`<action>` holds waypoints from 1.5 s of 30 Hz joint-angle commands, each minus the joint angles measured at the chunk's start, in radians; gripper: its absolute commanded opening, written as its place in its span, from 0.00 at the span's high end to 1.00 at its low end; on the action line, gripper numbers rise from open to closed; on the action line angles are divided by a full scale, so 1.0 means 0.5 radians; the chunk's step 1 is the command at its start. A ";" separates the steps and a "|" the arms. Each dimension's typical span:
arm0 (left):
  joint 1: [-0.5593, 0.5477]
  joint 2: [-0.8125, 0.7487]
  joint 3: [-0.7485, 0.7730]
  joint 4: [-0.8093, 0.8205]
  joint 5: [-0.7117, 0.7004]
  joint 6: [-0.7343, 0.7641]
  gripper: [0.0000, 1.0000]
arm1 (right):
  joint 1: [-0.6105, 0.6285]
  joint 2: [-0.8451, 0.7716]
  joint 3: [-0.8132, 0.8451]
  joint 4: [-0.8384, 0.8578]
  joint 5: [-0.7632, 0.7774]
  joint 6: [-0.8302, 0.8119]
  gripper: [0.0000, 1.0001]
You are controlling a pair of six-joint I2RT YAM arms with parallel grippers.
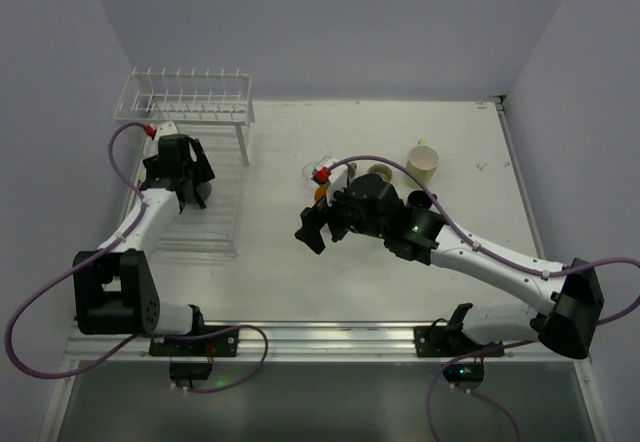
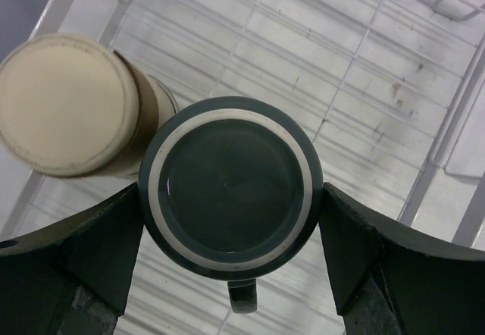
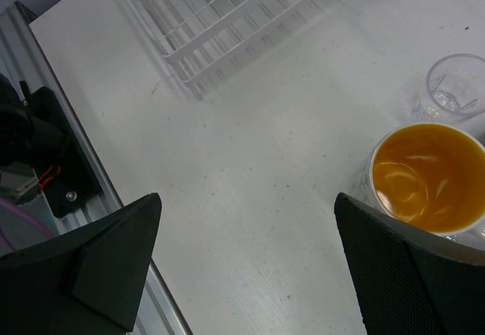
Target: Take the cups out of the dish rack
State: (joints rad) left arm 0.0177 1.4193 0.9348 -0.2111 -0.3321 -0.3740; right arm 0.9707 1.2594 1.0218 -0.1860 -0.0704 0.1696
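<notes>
A dark grey mug (image 2: 231, 187) is held upside down over the grid tray of the dish rack (image 2: 364, 85), its handle toward the camera. My left gripper (image 2: 232, 198) straddles it, with a finger pressed against each side. A tan cup (image 2: 72, 115) stands upside down right beside it, at its upper left. My right gripper (image 3: 246, 198) hangs open over bare table with nothing between its fingers. A white cup with an orange inside (image 3: 428, 176) and a clear glass (image 3: 455, 85) stand upright just to the right of it.
In the top view the rack's raised peg shelf (image 1: 185, 97) stands at the far left by the wall. A pale yellow-green cup (image 1: 423, 162) and other cups stand on the table behind the right arm. An aluminium rail (image 1: 330, 337) runs along the near edge.
</notes>
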 commanded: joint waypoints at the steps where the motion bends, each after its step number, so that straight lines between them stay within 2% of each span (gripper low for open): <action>1: 0.017 -0.246 -0.081 0.036 0.099 -0.013 0.80 | 0.019 -0.117 -0.016 0.126 0.006 0.099 0.01; 2: 0.008 -0.334 -0.099 0.014 0.130 -0.025 0.85 | 0.019 -0.120 -0.022 0.145 -0.003 0.136 0.01; 6: -0.014 -0.592 -0.188 -0.016 0.299 -0.071 0.93 | 0.019 -0.123 -0.113 0.329 -0.040 0.372 0.01; 10: -0.014 -0.810 -0.191 -0.041 0.492 -0.129 1.00 | 0.019 -0.086 -0.203 0.671 -0.126 0.630 0.01; 18: -0.085 -1.172 -0.158 -0.059 0.900 -0.283 1.00 | 0.022 0.018 -0.224 1.077 -0.144 0.851 0.01; 22: -0.091 -1.320 -0.262 0.063 1.445 -0.561 1.00 | 0.019 0.070 -0.273 1.387 -0.172 0.961 0.01; 25: -0.106 -1.467 -0.415 0.259 1.673 -0.776 1.00 | 0.019 0.080 -0.350 1.534 -0.120 1.001 0.02; 28: -0.109 -1.602 -0.529 0.382 1.793 -0.948 1.00 | 0.016 0.055 -0.424 1.590 -0.037 0.992 0.03; 33: -0.112 -1.777 -0.719 0.710 1.949 -1.255 1.00 | 0.013 0.055 -0.451 1.642 -0.120 0.980 0.08; 38: -0.115 -1.838 -0.762 0.851 2.035 -1.390 1.00 | 0.007 0.018 -0.470 1.706 -0.123 0.977 0.14; 45: -0.118 -1.869 -0.882 0.993 2.146 -1.571 1.00 | -0.002 0.061 -0.362 1.847 -0.307 0.946 0.26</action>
State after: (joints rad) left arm -0.0353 0.5030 0.5102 0.1463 0.6640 -1.0496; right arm 0.9741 1.2896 0.7910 0.6132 -0.1818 0.6579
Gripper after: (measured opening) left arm 0.881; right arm 0.752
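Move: The dark green cup sits upside down in the left fingers, in the rack; the right gripper it is taken to is about 35 cm to the left hand's right, 17 cm back and 10 cm higher. The tan cup is some 8 cm left of the left hand, about level with it. From the right hand, the green cup is 35 cm left, 17 cm ahead and 10 cm lower; the orange-lined mug is about 13 cm ahead, 4 cm right and 18 cm below. The green cup, still pinched by the left fingers, is drawn back and lifted out of the rack, then swung right towards the right gripper: about 19 cm right, 18 up and 17 back, the wrist turning some 80 degrees and bringing it level. The right hand rises about 7 cm and reaches 5 cm left, rolling some 40 degrees; its wide-open fingers close part-way near the cup's mouth, contact not clear. ##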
